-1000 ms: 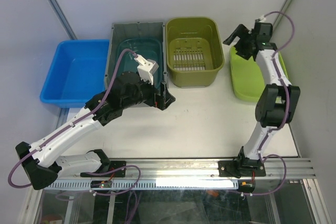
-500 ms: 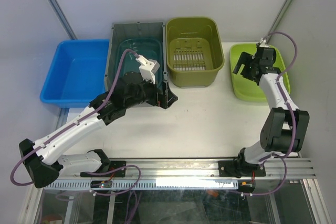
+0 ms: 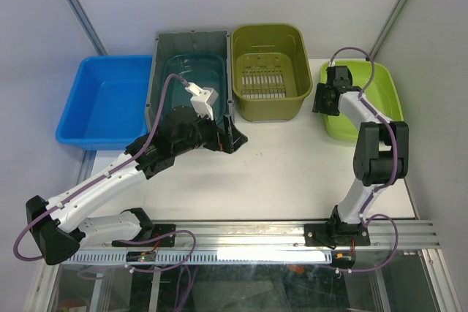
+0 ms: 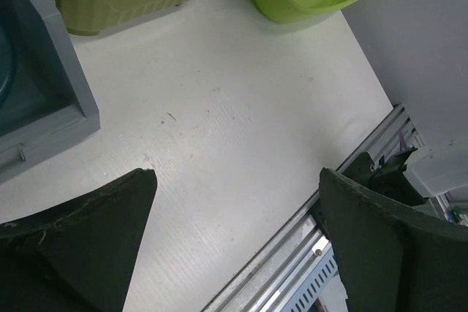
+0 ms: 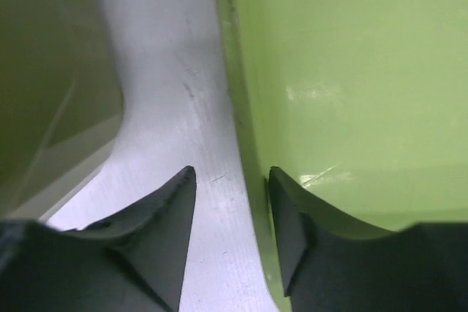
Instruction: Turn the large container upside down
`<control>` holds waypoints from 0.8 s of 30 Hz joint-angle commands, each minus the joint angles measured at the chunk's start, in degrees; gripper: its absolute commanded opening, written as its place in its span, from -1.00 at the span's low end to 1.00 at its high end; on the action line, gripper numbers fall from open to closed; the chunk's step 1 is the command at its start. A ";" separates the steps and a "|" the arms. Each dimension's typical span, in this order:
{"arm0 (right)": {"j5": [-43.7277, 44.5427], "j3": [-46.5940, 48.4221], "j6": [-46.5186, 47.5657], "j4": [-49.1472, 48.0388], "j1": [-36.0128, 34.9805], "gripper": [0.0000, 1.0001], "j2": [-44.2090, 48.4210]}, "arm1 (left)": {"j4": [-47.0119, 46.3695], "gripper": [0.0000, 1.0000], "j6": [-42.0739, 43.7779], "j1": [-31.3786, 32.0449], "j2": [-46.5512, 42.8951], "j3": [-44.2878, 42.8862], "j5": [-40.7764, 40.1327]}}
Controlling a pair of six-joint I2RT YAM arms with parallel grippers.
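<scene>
Several containers stand in a row at the back of the table. The tall grey container (image 3: 191,34) is the biggest, with a teal basin (image 3: 183,71) inside it. My left gripper (image 3: 232,137) hovers open and empty by its near right corner (image 4: 66,85), over bare table (image 4: 235,180). At the right is a lime green tub (image 3: 344,126). My right gripper (image 3: 322,100) straddles its left rim (image 5: 241,107). One finger (image 5: 292,224) lies against the inner wall. The other (image 5: 161,224) is outside, over the table, with a gap to the rim.
An olive slotted basket (image 3: 267,107) stands between the grey container and the lime tub, close to my right gripper (image 5: 232,173). A blue bin (image 3: 110,100) is at the far left. The metal rail (image 3: 241,235) with the arm bases runs along the near edge.
My right arm has swung down and in from above the lime tub to its left rim, and its jaws have narrowed round that rim. The left arm has stayed put.
</scene>
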State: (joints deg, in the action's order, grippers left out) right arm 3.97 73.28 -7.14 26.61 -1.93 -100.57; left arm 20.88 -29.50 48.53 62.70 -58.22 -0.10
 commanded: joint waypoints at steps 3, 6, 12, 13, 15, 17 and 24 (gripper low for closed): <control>3.39 0.91 -1.11 -2.01 0.37 -0.26 -0.40 | -3.61 0.98 -1.62 -0.11 -2.49 0.47 0.48; 1.73 0.23 -1.34 -2.10 0.36 -0.47 0.86 | -3.66 0.98 -1.54 -0.03 -2.37 0.51 0.43; -2.62 -1.83 -2.58 0.72 0.45 -1.00 9.14 | -3.63 0.98 -0.79 -0.10 -1.97 0.51 0.58; -3.81 -2.53 -2.88 1.03 0.50 -1.00 11.19 | -3.65 0.98 -0.56 -0.11 -1.84 0.47 0.68; -4.89 -3.32 -4.15 2.64 0.85 -1.00 14.99 | -3.49 0.98 0.70 -0.10 -1.35 -0.04 1.55; -7.41 -3.67 -5.85 4.94 2.26 -1.00 19.19 | -3.04 0.98 1.63 -0.07 -0.54 -0.78 3.18; -22.46 -10.37 -14.02 3.86 10.18 -1.00 35.53 | -2.86 0.98 2.05 -0.09 1.02 -1.83 4.83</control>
State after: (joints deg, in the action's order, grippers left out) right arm -8.40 65.25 -15.31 33.30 4.71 -73.82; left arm 20.38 -29.12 48.53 63.51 -57.60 2.57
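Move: The right hand stands just over the left rim of the lime-green large container, the rim about 1 cm to its right and 1 cm below. The container's middle lies some 15 cm to the right, 2 cm farther out and 4 cm lower. The olive basket's middle is roughly 18 cm left of this hand and 10 cm ahead. From the left hand, the container's middle is about 45 cm right, 22 cm ahead and 20 cm below. Sink the right gripper about 1 cm astride the left rim of the lime-green container and close its half-open fingers until they pinch the wall. Then, holding that pinch, lift about 11 cm while drawing back some 7 cm, rolling the hand's left side up and tipping the fingertips slightly up and outward, each by 10 to 15 degrees. ##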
